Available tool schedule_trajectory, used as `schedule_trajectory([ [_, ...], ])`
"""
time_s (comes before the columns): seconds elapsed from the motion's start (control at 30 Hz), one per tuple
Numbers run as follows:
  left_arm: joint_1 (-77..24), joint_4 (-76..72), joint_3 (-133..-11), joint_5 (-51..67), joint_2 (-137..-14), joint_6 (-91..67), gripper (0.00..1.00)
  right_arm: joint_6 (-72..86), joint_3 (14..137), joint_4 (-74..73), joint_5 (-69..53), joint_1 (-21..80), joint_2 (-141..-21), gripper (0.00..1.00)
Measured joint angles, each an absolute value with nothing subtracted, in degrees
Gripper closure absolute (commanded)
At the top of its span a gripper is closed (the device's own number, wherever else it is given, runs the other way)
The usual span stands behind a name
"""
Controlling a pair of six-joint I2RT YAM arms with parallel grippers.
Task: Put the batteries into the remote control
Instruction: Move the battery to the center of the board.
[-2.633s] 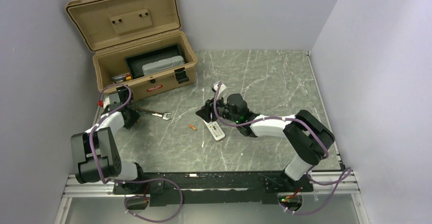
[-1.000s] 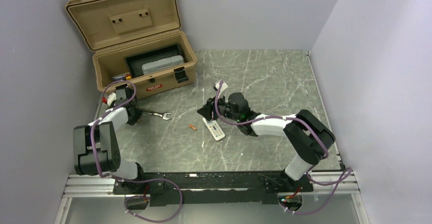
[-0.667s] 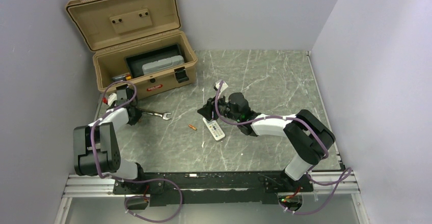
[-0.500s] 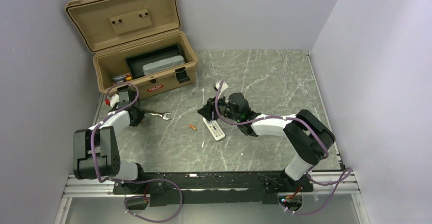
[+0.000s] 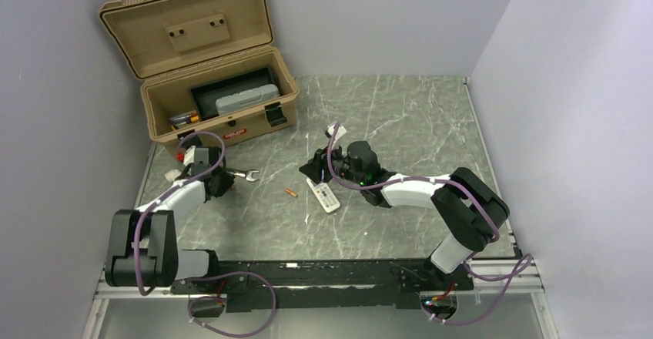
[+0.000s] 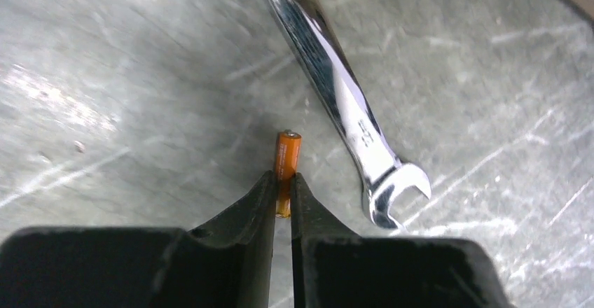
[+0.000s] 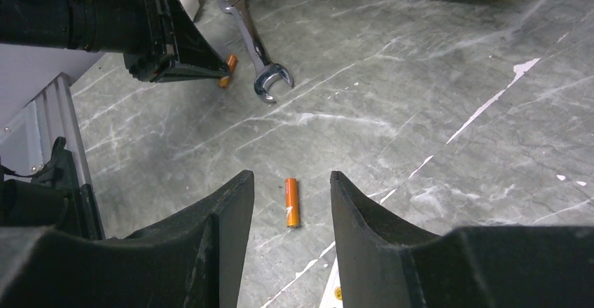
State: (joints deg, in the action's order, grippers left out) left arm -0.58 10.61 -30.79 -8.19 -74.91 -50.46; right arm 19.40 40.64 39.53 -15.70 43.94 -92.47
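My left gripper point(image 6: 282, 176) is shut on an orange battery point(image 6: 287, 155), whose far end sticks out past the fingertips, low over the table beside the wrench's open end. From the top view the left gripper point(image 5: 220, 182) sits at the wrench. A second battery point(image 7: 291, 202) lies on the table between the fingers of my right gripper point(image 7: 291, 176), which is open and touches nothing. The same battery point(image 5: 290, 193) lies just left of the white remote control point(image 5: 325, 197), which rests buttons up below the right gripper point(image 5: 314, 168). Only a corner of the remote control point(image 7: 336, 291) shows in the right wrist view.
A steel wrench point(image 5: 240, 173) lies on the marble table point(image 5: 400, 123) by the left gripper. An open tan toolbox point(image 5: 215, 100) holding a grey case stands at the back left. A small white block point(image 5: 171, 175) lies near the left table edge.
The left arm has swung right, away from the toolbox front, to the wrench's open end. The right arm has stayed put.
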Motion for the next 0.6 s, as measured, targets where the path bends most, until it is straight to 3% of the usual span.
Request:
schedule_trajectory([
  [0.6,-19.4,10.8,-30.1,-7.6,-74.4,-58.2,0.83,20.1,40.6,39.2,-15.7,43.9,-90.8,0.53],
])
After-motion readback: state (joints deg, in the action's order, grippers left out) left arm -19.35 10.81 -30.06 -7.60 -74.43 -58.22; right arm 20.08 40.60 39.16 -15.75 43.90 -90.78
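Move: The loose battery, beside which the held one seems bound, lies about 19 cm to the left hand's right, 2 cm nearer the base and a centimetre lower. The wrench's open jaw is close to the way, some 6 cm right and 4 cm ahead; the remote control lies about 29 cm right and 3 cm back. From the idle right hand, the loose battery is roughly 6 cm left, 1 cm ahead and 11 cm below. The battery already pinched in the left fingertips is carried about 10 cm to the right, level and just at table height, drifting some 2 cm back as it passes the base side of the wrench's jaw towards the loose battery. The hand turns clockwise by about 15 degrees on the way and keeps its grip, still travelling at the end. ##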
